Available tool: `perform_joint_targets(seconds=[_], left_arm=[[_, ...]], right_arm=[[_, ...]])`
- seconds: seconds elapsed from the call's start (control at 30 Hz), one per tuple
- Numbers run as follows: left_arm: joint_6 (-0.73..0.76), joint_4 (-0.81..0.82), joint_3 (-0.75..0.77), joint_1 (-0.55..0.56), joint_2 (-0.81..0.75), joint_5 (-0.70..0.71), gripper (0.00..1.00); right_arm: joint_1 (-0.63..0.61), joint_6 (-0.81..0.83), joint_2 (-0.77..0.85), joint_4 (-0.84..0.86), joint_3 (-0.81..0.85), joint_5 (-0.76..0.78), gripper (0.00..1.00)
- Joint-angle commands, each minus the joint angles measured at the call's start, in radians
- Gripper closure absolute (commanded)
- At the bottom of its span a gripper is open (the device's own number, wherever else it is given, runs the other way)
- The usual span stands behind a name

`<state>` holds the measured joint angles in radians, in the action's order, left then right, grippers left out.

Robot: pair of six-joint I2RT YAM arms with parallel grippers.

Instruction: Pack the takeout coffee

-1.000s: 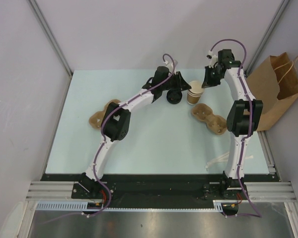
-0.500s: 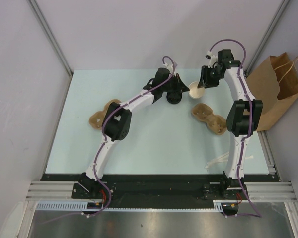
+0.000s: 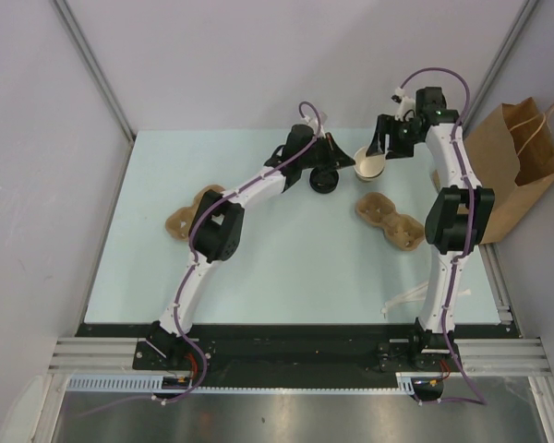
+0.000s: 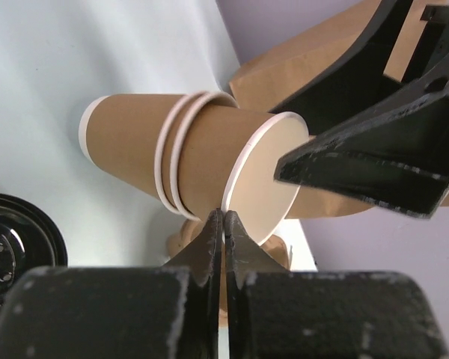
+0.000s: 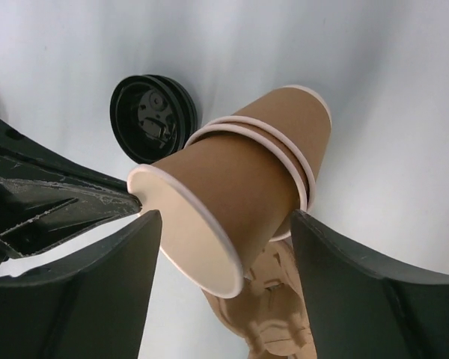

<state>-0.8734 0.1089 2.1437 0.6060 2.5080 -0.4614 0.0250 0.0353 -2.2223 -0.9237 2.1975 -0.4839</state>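
Note:
The takeout coffee [image 4: 209, 164] is a stack of three nested tan paper cups with no lid, tipped well over at the back of the table [image 3: 369, 168]. My left gripper [image 4: 224, 218] is shut on the rolled rim of the innermost cup, and in the top view it [image 3: 347, 162] reaches in from the left. My right gripper [image 5: 224, 217] is open, its fingers [image 5: 112, 284] standing on either side of the stack's rim without touching it. In the top view the right gripper [image 3: 382, 151] hangs just above and right of the cups.
A round black lid [image 3: 325, 182] lies just left of the cups. One brown pulp tray [image 3: 388, 220] sits in front of them, another [image 3: 189, 214] at mid-left. An open brown paper bag [image 3: 517, 171] stands upright at the right edge.
The cup stack stood upright with the right gripper shut at it. The left gripper has since shut on its rim, the right gripper has opened, and the stack now leans over.

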Motion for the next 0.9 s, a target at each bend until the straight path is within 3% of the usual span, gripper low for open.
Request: perform_joint_targets(seconds=[0.0,0.2,0.67,0.87], left_arm=[[-0.053,0.070,0.044,-0.005,-0.066,-0.028,1.00],[-0.053,0.080,0.077,-0.009,-0.063,-0.020,1.00],[-0.055,0.101,0.127,-0.028,-0.124,-0.029,1.00],[0.023,-0.012,0.110,-0.035,-0.224,-0.049,1.00]], right_arm=[[0.026,-0.025,0.055,0.017,0.060,-0.056,0.23],[0.036,-0.028,0.033,0.020,0.105,-0.044,0.12],[0.072,-0.031,0.041,0.049,0.165,-0.059,0.00],[0.115,-0.040,0.154,0.147,0.125,-0.173,0.00]])
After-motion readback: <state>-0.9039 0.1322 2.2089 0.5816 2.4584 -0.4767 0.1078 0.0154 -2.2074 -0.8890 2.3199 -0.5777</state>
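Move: The left hand already pinches the rim of the half-drawn top cup, whose body lies about 4 cm to its right, 1 cm ahead and 4 cm below; the cup stack is some 4 cm right, 2 cm ahead and 9 cm down. The black lid sits about 8 cm left and 2 cm ahead, the cup tray 10 cm right and 11 cm back, both 14 cm lower. From the half-open right hand, the top cup is about 5 cm left, 2 cm back and 5 cm below. With its shut fingers keeping their pinch on the rim, the left hand draws the top cup about 7 cm up and away from the cup stack, slowly at first and faster towards the end, hardly turning. Beside it the right hand opens from three-quarters to fully wide and rises some 6 cm too, edging about 3 cm right and 2 cm forward, away from the left hand, its fingers tipping up roughly 10 degrees while staying near the cup's rim. ##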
